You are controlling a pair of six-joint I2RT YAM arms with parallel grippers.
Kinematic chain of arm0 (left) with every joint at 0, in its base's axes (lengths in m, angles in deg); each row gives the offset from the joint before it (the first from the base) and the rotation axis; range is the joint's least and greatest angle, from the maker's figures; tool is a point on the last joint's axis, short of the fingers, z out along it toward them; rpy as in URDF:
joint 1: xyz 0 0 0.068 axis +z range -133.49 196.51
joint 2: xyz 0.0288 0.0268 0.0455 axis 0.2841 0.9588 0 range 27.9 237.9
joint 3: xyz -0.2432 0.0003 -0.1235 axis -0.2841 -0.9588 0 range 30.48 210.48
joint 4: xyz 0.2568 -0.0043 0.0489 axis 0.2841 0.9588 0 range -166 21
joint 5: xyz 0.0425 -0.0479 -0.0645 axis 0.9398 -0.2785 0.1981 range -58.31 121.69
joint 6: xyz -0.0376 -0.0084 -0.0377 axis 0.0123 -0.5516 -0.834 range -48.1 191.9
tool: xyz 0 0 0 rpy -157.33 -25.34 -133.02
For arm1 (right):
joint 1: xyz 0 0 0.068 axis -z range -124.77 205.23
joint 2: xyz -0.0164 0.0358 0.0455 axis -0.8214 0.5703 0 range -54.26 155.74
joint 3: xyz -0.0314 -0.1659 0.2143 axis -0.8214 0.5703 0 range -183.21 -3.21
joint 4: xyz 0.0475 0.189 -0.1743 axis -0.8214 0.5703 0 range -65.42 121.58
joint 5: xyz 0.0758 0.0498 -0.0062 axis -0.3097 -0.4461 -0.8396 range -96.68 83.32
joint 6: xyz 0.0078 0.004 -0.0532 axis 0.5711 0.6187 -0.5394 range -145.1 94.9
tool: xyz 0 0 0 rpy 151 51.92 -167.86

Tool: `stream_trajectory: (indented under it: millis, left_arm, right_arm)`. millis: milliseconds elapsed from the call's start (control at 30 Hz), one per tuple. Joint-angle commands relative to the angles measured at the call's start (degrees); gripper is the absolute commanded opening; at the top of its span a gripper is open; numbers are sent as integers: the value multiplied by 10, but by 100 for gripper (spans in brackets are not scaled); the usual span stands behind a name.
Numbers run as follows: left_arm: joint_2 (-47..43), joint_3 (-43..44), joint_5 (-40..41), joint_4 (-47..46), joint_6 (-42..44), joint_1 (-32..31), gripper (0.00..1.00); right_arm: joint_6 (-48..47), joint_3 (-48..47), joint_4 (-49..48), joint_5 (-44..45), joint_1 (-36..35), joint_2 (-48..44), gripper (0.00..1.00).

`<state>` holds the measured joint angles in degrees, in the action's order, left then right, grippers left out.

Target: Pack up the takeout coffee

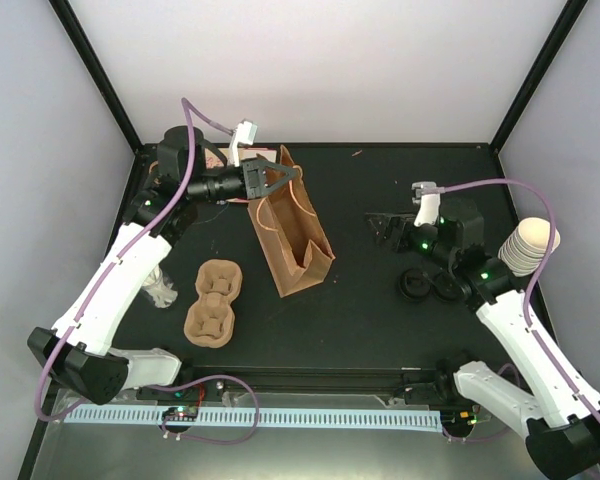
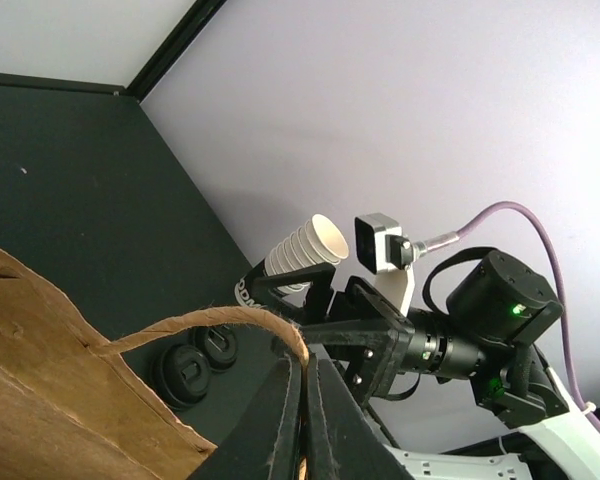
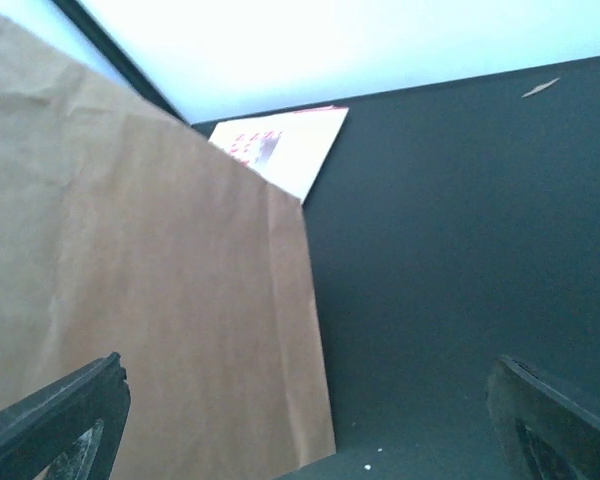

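Observation:
A brown paper bag [image 1: 292, 232] stands open on the black table, left of centre. Its twisted paper handle [image 2: 230, 322] is pinched in my left gripper [image 1: 277, 181], which is shut on it [image 2: 308, 368] at the bag's far end. My right gripper [image 1: 382, 230] hangs open to the right of the bag and apart from it. In the right wrist view its two fingers [image 3: 65, 420] stand wide with nothing between them, facing the bag's side [image 3: 140, 300]. The takeout coffee is out of view.
A stack of lidless cream cups [image 1: 530, 246] lies at the right edge, also seen as cups [image 2: 305, 246]. Two black lids [image 1: 426, 286] lie by the right arm. Brown pulp trays [image 1: 212, 300] lie left of the bag. A printed card [image 3: 280, 150] lies behind it.

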<state>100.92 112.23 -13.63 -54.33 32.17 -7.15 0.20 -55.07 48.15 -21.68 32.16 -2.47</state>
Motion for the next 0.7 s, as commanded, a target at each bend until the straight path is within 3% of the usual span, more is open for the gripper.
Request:
stream_trajectory:
  millis: [0, 100, 233, 500, 667]
  left_arm:
    - [-2, 25, 0, -8, -5, -6, 4]
    - [-4, 22, 0, -7, -4, -8, 4]
    - [-4, 17, 1, -9, -6, -13, 4]
    - [-1, 17, 4, -16, -10, -21, 4]
    - [0, 17, 5, -17, -11, -25, 4]
  right_arm:
    - [33, -3, -20, 62, -2, -35, 100]
    - [21, 12, -57, 7, -2, -53, 100]
    - [-17, -57, 19, -16, -18, -4, 100]
    - [-73, -159, 102, 144, -188, 43, 100]
    - [-84, -196, 121, 206, -256, 92, 93]
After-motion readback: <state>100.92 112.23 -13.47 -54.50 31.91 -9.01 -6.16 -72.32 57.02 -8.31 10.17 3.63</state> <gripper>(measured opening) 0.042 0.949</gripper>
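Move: The paper bag, hanging open from the left gripper by a handle, has its middle some 16 cm to the right gripper's left, about 2 cm farther out and 7 cm lower. The two black lids lie some 23 cm below the right hand and 4 cm back, one 12 cm and the other 20 cm to its right. From the left hand, the bag's middle is straight below by about 20 cm; the cup carrier lies 19 cm left, 8 cm back and 36 cm down. Raise the open right gripper first, then sweep it left towards the right side of the paper bag: about 7 cm up and 7 cm left in all, easing 4 cm back, with the fingers swinging some 10 degrees counter-clockwise and their tips lifting about as much. Keep the fingers wide, short of the bag, and hold the bag's handle pinched in the left gripper, almost still. ##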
